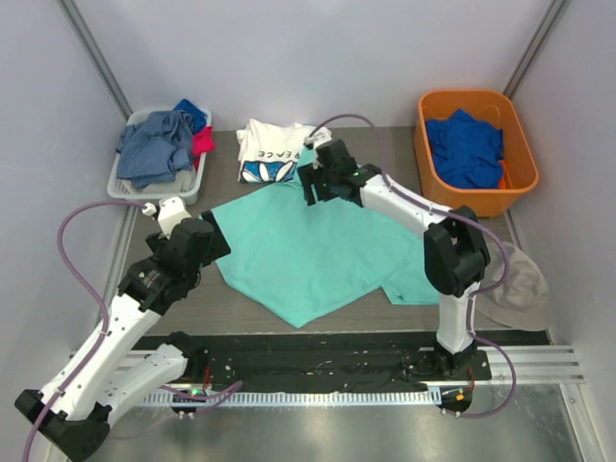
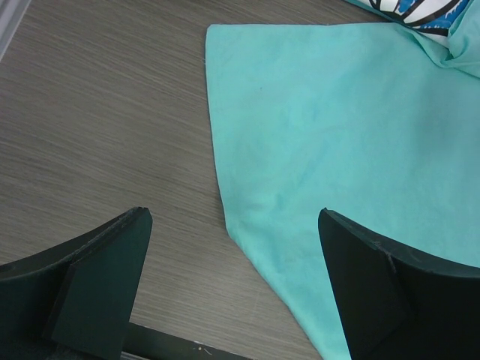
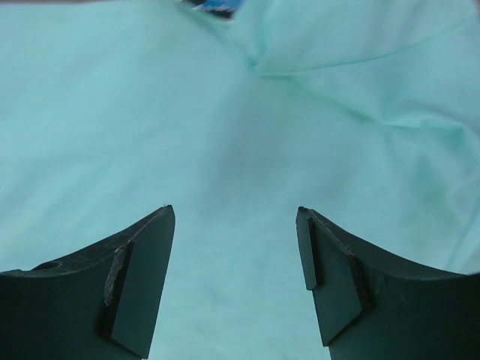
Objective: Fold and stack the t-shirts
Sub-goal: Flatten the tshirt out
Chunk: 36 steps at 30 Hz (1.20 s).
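A mint-teal t-shirt [image 1: 318, 252] lies spread on the dark wooden table. Behind it lies a folded white t-shirt [image 1: 268, 152] printed "PEACE" with blue petals. My left gripper [image 1: 213, 235] hangs open over the teal shirt's left edge [image 2: 232, 225], one finger over bare table and one over cloth. My right gripper [image 1: 312, 188] is open above the shirt's far part near the white shirt, with only teal cloth [image 3: 225, 150] under its fingers. Neither gripper holds anything. A corner of the white shirt's print [image 2: 420, 13] shows in the left wrist view.
A grey basket [image 1: 123, 183] of grey-blue clothes with blue and red pieces stands at the back left. An orange bin [image 1: 423, 154] holding a royal blue garment [image 1: 466, 146] stands at the back right. A grey cloth [image 1: 520, 284] lies beside the right arm.
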Tool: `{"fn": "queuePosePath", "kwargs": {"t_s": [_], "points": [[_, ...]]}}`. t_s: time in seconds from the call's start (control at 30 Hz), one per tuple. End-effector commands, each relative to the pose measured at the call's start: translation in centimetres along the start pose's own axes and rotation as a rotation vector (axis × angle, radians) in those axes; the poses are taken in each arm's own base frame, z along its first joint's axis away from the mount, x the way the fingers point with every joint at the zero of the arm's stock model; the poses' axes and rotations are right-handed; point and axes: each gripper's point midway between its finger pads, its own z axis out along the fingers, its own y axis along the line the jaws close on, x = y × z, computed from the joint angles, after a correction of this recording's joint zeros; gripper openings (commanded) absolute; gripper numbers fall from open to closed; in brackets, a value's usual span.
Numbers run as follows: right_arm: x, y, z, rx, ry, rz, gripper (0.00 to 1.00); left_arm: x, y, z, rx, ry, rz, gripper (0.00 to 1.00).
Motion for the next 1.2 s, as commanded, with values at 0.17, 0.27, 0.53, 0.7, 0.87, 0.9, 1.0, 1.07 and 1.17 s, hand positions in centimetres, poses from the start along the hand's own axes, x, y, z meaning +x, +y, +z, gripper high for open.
{"fn": "queuePosePath", "kwargs": {"t_s": [0.17, 0.27, 0.53, 0.7, 0.87, 0.9, 1.0, 1.07, 1.17], "points": [[7.7, 9.1, -1.7, -0.153, 0.145, -0.187, 0.74, -0.6, 0.4, -0.9, 0.018, -0.032, -0.051, 1.00], [9.8, 11.0, -2.3, -0.195, 0.178, -0.229, 0.74, -0.4, 0.9, -1.1, 0.015, -0.033, -0.058, 1.00], [14.1, 15.4, -4.1, -0.337, 0.244, -0.335, 0.73, 0.1, 1.2, -1.3, 0.017, -0.023, -0.073, 1.00], [15.0, 18.4, -6.6, -0.399, 0.228, -0.386, 0.73, -0.1, 1.4, -1.6, 0.014, -0.030, -0.074, 0.99], [16.6, 21.5, -9.0, -0.445, 0.227, -0.447, 0.73, -0.1, 1.5, -1.6, 0.014, -0.029, -0.080, 1.00], [16.8, 21.8, -9.4, -0.452, 0.226, -0.449, 0.72, 0.0, 1.6, -1.6, 0.012, -0.027, -0.079, 1.00], [17.3, 22.6, -9.9, -0.465, 0.229, -0.453, 0.72, 0.1, 1.7, -1.7, 0.012, -0.029, -0.085, 1.00], [17.6, 22.9, -9.9, -0.471, 0.234, -0.449, 0.72, 0.1, 1.9, -1.8, 0.011, -0.031, -0.087, 1.00], [18.7, 23.0, -9.3, -0.473, 0.256, -0.449, 0.70, 0.1, 2.0, -1.9, 0.009, -0.033, -0.091, 1.00]]}}
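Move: The stretch of the turquoise t-shirt's near edge that the right hand makes for lies about 28 cm back, 11 cm to its left and 12 cm below. The shirt's near tip is some 31 cm back and 3 cm left; its far-left corner about 25 cm left and 3 cm back; the folded white t-shirt 12 cm ahead and 7 cm left. From the left hand that edge stretch is roughly 13 cm back, 15 cm right and 20 cm below. No contact can be made out as the open right hand swings back across the turquoise t-shirt towards its near edge, nearly 28 cm back and about 12 cm left, sinking 9 to 10 cm, then rising about 3 cm near the end. It turns some 40 degrees counter-clockwise and tips slightly further down, until its open fingers stand over both sides of the edge. The left hand, open, eases 2 cm back. ##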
